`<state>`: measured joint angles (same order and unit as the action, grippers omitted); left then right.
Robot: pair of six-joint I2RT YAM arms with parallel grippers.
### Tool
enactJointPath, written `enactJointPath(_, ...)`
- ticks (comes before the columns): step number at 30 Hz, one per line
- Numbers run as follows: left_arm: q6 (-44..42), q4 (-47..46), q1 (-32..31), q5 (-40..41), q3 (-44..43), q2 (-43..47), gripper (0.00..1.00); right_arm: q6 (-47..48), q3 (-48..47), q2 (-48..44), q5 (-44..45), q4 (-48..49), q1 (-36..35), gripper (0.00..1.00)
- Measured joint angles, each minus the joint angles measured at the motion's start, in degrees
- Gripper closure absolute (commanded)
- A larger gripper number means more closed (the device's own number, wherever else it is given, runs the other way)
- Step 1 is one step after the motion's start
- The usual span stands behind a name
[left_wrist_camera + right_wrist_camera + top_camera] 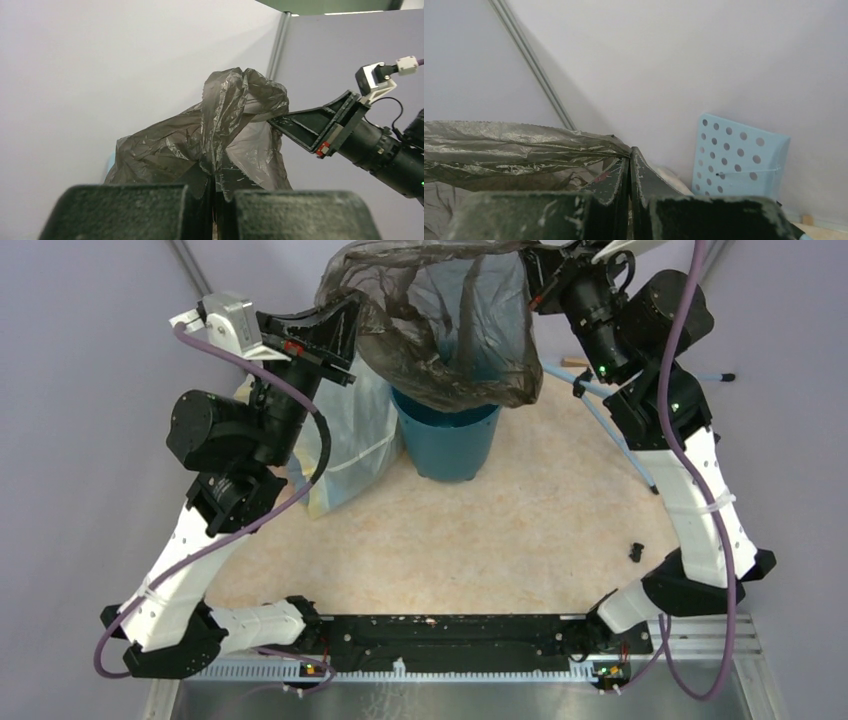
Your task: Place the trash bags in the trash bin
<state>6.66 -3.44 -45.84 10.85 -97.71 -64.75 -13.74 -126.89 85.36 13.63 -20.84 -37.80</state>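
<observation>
The dark grey crinkly trash bag (440, 320) hangs spread open above the teal-green trash bin (447, 440) at the back of the table, its lower part draping over the bin's mouth. My left gripper (347, 328) is shut on the bag's left rim; the plastic bunches between the jaws in the left wrist view (215, 172). My right gripper (533, 262) is shut on the bag's right rim, and the stretched rim (519, 145) runs left from its jaws (629, 159). The right gripper also shows in the left wrist view (280, 122).
A large pale translucent stuffed bag (350, 440) leans against the bin's left side under my left arm. A light blue perforated panel (739, 155) stands by the back wall. Light blue rods (615, 430) lie at the back right. A small black piece (636, 551) lies near the right arm.
</observation>
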Motion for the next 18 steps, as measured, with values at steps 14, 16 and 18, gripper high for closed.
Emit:
enactJointPath(14,-7.1,-1.6,2.3,4.9,6.0,-3.6,1.0,-3.8,8.1,2.0,2.2,3.2,2.9,1.0)
enactJointPath(16,-4.7,-0.5,3.3,4.7,8.6,-3.5,1.0,-5.0,12.1,0.9,2.6,2.5,3.8,1.0)
enactJointPath(18,-2.1,1.2,4.1,4.3,10.4,-3.3,1.0,-6.1,14.3,0.4,2.6,1.1,4.7,1.0)
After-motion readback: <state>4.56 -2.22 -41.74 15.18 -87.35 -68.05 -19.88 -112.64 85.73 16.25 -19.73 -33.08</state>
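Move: Each hand keeps pinching one side of the dark bag's open mouth, stretched high above the table. The trash bin's middle lies about 27 cm ahead of the left hand, 12 cm to its right and 52 cm below. It is about 18 cm ahead of the right hand, 11 cm to its left and 50 cm below. The big clear bag stands some 25 cm left of the bin, the perforated blue board some 20 cm beyond and slightly right of it. Forward at almost level height first, then curving steeply down, both hands bring the spread bag towards the bin, sinking about 10 cm and advancing about 7 cm. The closed fingers keep their hold on the mouth. Both wrists tip down some 10 degrees; the left also rolls and turns counter-clockwise about as much, the right slightly clockwise. ##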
